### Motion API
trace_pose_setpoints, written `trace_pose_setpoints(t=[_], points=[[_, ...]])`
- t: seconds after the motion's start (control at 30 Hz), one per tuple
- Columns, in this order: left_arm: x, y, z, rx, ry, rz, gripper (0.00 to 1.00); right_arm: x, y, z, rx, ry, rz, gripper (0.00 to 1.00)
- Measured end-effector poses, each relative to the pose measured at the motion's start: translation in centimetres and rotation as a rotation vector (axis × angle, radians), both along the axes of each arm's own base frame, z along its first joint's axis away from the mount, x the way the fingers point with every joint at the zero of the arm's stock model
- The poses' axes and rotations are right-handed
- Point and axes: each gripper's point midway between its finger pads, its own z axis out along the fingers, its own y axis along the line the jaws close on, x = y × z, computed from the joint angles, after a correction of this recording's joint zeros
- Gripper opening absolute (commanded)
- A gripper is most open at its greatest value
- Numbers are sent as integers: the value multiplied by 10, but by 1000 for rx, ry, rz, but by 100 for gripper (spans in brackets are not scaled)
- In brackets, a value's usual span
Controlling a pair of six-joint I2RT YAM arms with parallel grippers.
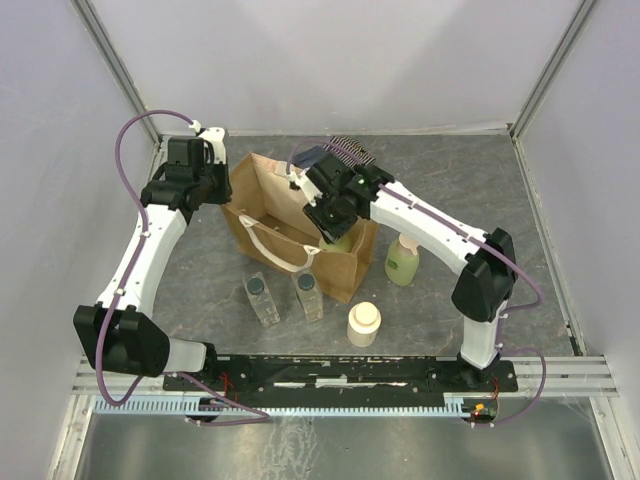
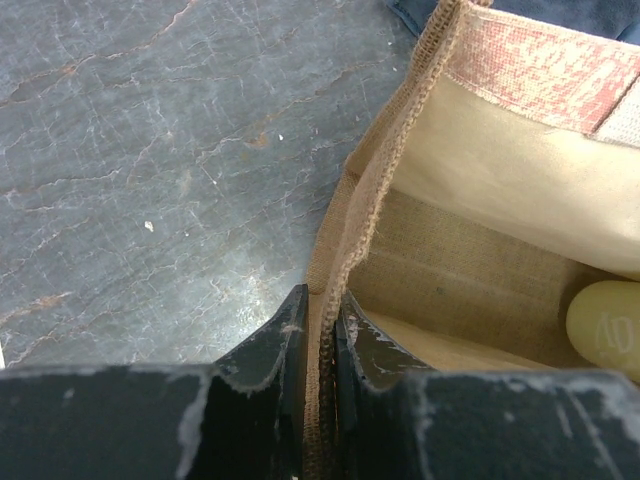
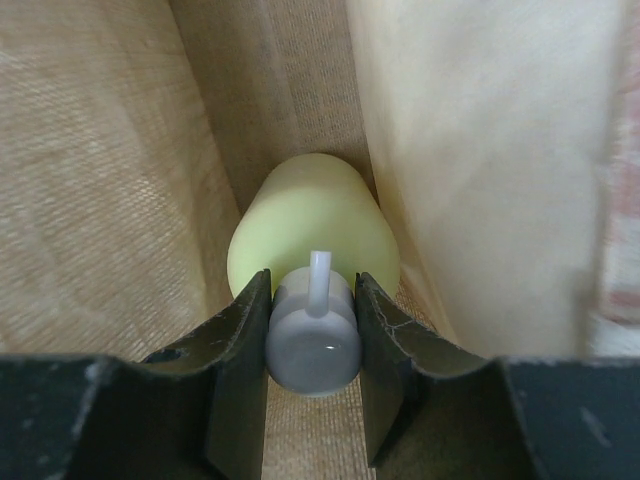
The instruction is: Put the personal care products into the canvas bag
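Note:
The tan canvas bag (image 1: 268,190) with cream handles stands at the table's middle. My left gripper (image 2: 320,325) is shut on the bag's left rim (image 2: 345,250). My right gripper (image 3: 312,300) is inside the bag (image 3: 90,200), shut on the whitish top of a pale yellow-green bottle (image 3: 312,225); that bottle also shows in the left wrist view (image 2: 606,325). A second yellow-green bottle (image 1: 403,260) stands right of the bag. Two clear bottles with dark caps (image 1: 261,297) (image 1: 308,295) and a squat cream jar (image 1: 364,323) stand in front of the bag.
A striped and blue folded cloth (image 1: 342,152) lies behind the bag. White enclosure walls surround the grey table (image 1: 200,290). The arms' base rail (image 1: 340,375) runs along the near edge.

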Motion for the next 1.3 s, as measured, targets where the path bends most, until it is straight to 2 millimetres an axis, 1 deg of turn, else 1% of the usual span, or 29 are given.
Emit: trace_pose_setpoints(t=[0.17, 0.27, 0.3, 0.33, 0.4, 0.57, 0.6, 0.67, 0.73, 0.8, 0.9, 0.97, 1.0, 1.1, 1.17, 1.23, 1.27, 1.3], points=[[0, -1, 0, -5, 1, -6, 20, -5, -9, -28, -48, -6, -21, 1], [-1, -3, 0, -10, 2, -13, 20, -6, -12, -28, -34, -30, -39, 1], [-1, -3, 0, -11, 2, -13, 20, -6, -13, -28, -34, -35, -43, 5], [-1, -3, 0, -11, 2, -14, 20, -7, -14, -29, -35, -38, -46, 13], [-1, -3, 0, -11, 2, -14, 20, -7, -13, -29, -33, -42, -51, 33], [-1, -3, 0, -11, 2, -14, 20, -9, -11, -29, -34, -42, -49, 57], [-1, -3, 0, -11, 2, -14, 20, -9, -12, -28, -37, -43, -49, 60], [-1, -3, 0, -11, 2, -14, 20, -9, -10, -23, -31, -50, -51, 64], [-1, -3, 0, -11, 2, -14, 20, -6, -5, -12, -10, -68, -49, 67], [-1, -3, 0, -11, 2, -14, 20, -1, 3, 6, 26, -98, -49, 71], [-1, -3, 0, -11, 2, -13, 22, 6, 11, 38, 91, -147, -61, 76], [-1, -3, 0, -10, 2, -13, 23, 7, 12, 64, 138, -183, -78, 77], [-1, -3, 0, -10, 2, -13, 24, 8, 10, 73, 154, -200, -87, 79], [0, -3, 0, -9, 1, -12, 24, 5, -4, 105, 201, -262, -142, 89], [0, -2, 0, -8, 1, -10, 24, 3, -20, 127, 224, -320, -203, 91], [0, -2, 0, -6, 1, -7, 24, -1, -45, 148, 236, -377, -283, 93], [0, -1, 0, -5, 0, -6, 24, -5, -64, 161, 239, -413, -344, 94], [0, -1, 0, -4, 0, -5, 24, -5, -70, 164, 238, -421, -360, 94]])
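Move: The right gripper already holds the pump bottle by its white cap inside the canvas bag. Its resting spot, the floor at the bag's right end, lies about 1 cm back, 1 cm right and some 17 cm below. The second pump bottle stands about 15 cm to the right and 1 cm back, the white jar 14 cm back and 6 cm right, the nearer clear bottle 9 cm back and 7 cm left, all roughly 11 cm lower. From the left gripper, that floor spot is about 8 cm back, 22 cm right and 22 cm down. Lower the right gripper about 3 cm, easing slightly back and right, to set the pump bottle down inside the canvas bag; pause, then open wide and let go of the cap. Lift straight out some 19 cm, swinging right towards the end and turning the wrist clockwise while tipping the fingers up and forward. Keep the left gripper still, pinching the bag's left rim. ##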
